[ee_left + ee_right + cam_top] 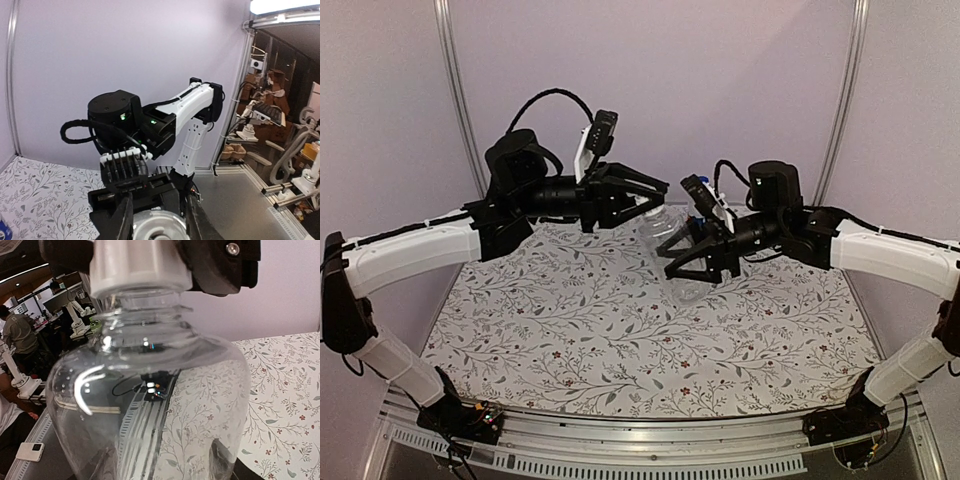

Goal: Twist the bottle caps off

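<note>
A plain clear bottle [150, 390] hangs in the air between the two arms, seen in the top view as a faint clear bottle [672, 238]. My right gripper [692, 262] is shut on the bottle's body, its fingers showing only as dark shapes through the plastic. The bottle's pale white cap [140, 267] points toward the left arm. My left gripper [157, 222] is shut on that white cap [157, 227], one black finger [120, 220] on each side. In the right wrist view those black fingers [220, 265] clamp the cap. A bright blue cap shows behind my right gripper.
A floral-patterned cloth [620, 330] covers the table below both arms. A small blue thing [2, 232] lies on the cloth at the frame's left edge. A metal rail [650, 440] runs along the near edge, and purple walls close the back.
</note>
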Robot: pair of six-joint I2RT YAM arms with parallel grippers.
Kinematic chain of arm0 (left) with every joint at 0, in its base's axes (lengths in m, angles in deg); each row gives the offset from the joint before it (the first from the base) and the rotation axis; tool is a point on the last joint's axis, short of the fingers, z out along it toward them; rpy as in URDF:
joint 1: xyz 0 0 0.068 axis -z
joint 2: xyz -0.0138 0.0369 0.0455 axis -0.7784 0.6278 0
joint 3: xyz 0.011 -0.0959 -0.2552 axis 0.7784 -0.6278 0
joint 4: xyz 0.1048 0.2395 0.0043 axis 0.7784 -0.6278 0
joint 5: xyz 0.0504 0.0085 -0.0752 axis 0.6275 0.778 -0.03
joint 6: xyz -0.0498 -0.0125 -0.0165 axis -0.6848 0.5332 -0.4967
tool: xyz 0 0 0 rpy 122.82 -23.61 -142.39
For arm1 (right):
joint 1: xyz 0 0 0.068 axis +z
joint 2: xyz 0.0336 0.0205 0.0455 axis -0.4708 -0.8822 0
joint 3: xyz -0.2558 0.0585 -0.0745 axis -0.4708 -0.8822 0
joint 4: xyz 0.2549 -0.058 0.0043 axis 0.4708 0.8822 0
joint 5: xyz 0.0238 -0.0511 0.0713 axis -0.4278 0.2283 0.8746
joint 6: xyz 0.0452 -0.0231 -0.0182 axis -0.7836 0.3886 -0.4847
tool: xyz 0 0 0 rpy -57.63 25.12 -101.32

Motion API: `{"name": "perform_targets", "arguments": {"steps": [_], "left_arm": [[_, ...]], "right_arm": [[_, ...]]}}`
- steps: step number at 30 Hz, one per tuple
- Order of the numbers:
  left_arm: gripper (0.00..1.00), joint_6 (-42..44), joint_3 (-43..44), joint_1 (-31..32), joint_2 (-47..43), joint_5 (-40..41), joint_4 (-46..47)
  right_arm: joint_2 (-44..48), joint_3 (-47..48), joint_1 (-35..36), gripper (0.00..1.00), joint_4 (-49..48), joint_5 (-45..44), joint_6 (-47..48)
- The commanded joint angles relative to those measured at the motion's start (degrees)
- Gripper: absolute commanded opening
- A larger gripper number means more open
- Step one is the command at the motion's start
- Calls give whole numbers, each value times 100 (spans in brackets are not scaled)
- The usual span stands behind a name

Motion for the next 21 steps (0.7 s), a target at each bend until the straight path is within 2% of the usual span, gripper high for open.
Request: {"name": "perform_targets", "arguments": {"steps": [1, 5, 7, 10, 16, 21], "left_arm": [[0, -144, -124, 224, -506, 1512, -634], [0, -424, -11, 599, -701, 3496, -1508], [0, -775, 79, 804, -726, 4807, -2041], [20, -858, 80, 1265, -663, 6082, -2191], [42, -876, 298, 1345, -446, 5978, -2274], [68, -552, 184, 1276, -585, 5727, -1962]], "right_arm": [[220, 253, -46, 59, 450, -1569, 180], [293, 335, -46, 59, 652, -2479, 318], [313, 359, -46, 59, 676, -2920, 325], [270, 455, -46, 59, 792, -3417, 355], [260, 439, -47, 59, 866, -3404, 596], [340, 273, -55, 59, 840, -2865, 692]]}}
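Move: My left fingers are already closed on the bottle cap, right at their hand point. The clear bottle's body hangs about 10 cm below it, some 3 cm to the right and 2 cm nearer my base. My right hand grips that body, with the cap about 10 cm above that hand, 3 cm left and 2 cm ahead. The blue-capped bottle stands about 32 cm ahead of my left hand, 10 cm right and 30 cm lower. I twist the cap and bottle against each other: my left hand, still gripping the cap, turns some 45 degrees counter-clockwise while my right hand keeps the bottle and turns about 25 degrees clockwise. Both swing forward together, about 7 cm, the left also sinking a little; then my left fingers open around the cap and let go. ##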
